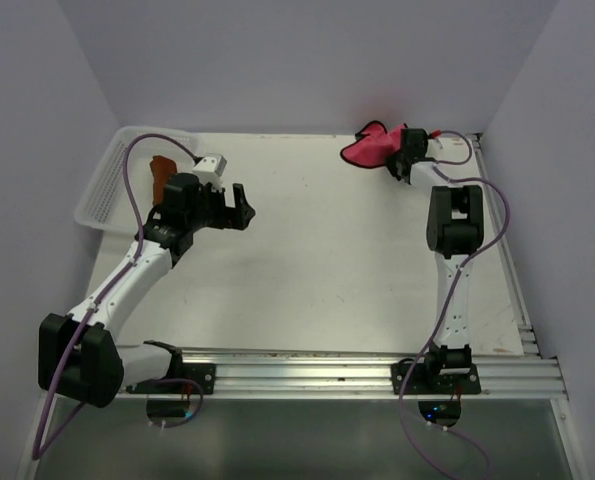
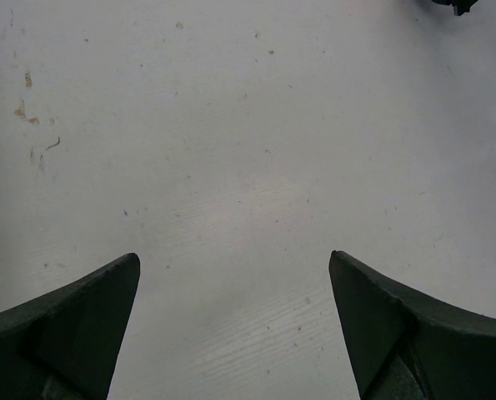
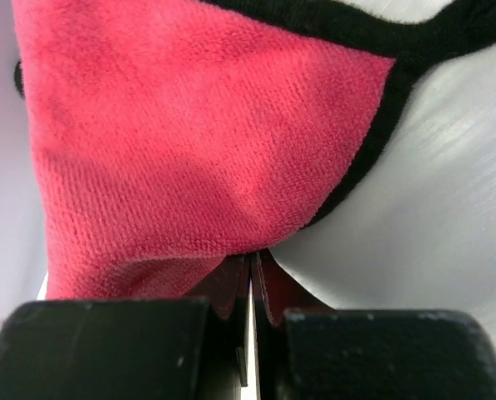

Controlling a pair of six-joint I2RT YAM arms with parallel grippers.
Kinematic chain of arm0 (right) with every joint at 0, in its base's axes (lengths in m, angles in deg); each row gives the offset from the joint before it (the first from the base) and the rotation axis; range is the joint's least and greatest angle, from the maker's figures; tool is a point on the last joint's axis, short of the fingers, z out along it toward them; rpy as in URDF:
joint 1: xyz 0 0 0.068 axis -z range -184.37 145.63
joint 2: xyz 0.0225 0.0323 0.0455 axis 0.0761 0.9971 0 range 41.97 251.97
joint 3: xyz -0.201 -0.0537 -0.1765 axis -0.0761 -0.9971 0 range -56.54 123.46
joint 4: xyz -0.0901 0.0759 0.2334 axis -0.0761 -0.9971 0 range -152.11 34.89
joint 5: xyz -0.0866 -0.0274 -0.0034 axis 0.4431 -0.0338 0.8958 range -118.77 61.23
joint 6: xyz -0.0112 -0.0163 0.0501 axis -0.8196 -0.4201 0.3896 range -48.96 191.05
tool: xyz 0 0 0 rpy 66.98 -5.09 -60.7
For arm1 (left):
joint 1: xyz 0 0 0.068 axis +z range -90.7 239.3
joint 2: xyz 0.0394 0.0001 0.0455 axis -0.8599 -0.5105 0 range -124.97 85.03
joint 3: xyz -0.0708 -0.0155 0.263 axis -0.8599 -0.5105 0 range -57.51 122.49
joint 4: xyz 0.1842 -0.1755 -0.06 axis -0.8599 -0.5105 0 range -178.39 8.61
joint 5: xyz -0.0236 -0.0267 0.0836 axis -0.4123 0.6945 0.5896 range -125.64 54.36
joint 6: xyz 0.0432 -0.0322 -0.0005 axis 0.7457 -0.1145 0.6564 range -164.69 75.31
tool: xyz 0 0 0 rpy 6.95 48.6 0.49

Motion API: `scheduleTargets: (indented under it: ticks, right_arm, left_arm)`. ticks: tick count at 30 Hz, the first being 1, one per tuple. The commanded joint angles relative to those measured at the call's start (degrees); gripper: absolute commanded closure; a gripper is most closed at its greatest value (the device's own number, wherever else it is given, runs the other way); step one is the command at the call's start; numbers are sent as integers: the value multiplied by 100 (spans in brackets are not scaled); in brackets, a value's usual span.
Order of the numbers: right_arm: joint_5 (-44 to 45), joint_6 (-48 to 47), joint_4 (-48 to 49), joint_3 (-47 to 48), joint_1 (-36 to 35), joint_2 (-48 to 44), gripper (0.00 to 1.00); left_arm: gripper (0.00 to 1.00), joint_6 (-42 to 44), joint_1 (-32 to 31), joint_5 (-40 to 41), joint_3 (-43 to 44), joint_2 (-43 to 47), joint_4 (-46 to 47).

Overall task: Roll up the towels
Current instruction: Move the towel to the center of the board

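The pink-red towel (image 1: 367, 150) with dark edging lies bunched at the table's far right, near the back wall. My right gripper (image 1: 395, 152) is at its right side. In the right wrist view the two fingers are pressed together, their tips (image 3: 254, 254) pinching the lower fold of the pink-red towel (image 3: 189, 125). The rust-orange towel (image 1: 160, 170) lies in the white mesh basket (image 1: 107, 185) at the far left. My left gripper (image 1: 245, 208) hovers right of the basket. It stands wide open over bare table (image 2: 235, 267), with nothing between its fingers.
The basket sits against the left wall at the table's back left corner. The back wall runs just behind the pink-red towel. An aluminium rail (image 1: 327, 375) carrying both arm bases crosses the near edge. A purple cable (image 1: 132, 175) arcs over the basket.
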Motion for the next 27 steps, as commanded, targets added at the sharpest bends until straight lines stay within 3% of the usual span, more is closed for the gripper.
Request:
scheduleTargets:
  ticks: [1,6,17,22,27]
  right_arm:
    - [-360,-271,-376,-858,-38,-206,100]
    - [-589,-814,836,-1968,-46,-1339,100]
    - [-914,-816,1145,-2074,-47,-1789,100]
    - [-1081,-869,1462,-2952,-196,-2527,100]
    - [-951,-1053,1568,-4146,-564,-3897,100]
  left_arm:
    - [0,99,-9,-93,196,40,48]
    - [1,72,-9,-119,134,128,110]
    - [0,20,-9,-242,195,-21,84]
    - [0,28,0,-225,187,5,66]
    - [0,64,-1,-49,152,198,66]
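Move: The right hand's shut fingertips are at the near edge of the pink towel, whose middle lies about 5 cm ahead and 4 cm left, practically level with them. The board's far edge is some 11 cm straight ahead of this hand; the board's center is roughly 23 cm back and 34 cm left. From the left hand the pink towel's middle lies around 33 cm ahead, 44 cm right and 17 cm below. Already shut at the pink towel's near edge, the right fingertips come away from it: the hand draws back low over the board by about 6 cm, nearly pauses, then goes on back while rising, some 12 cm back and 6 cm up in all, also edging left towards the center. It turns roughly 15 degrees counter-clockwise, and the fingers stay shut. ##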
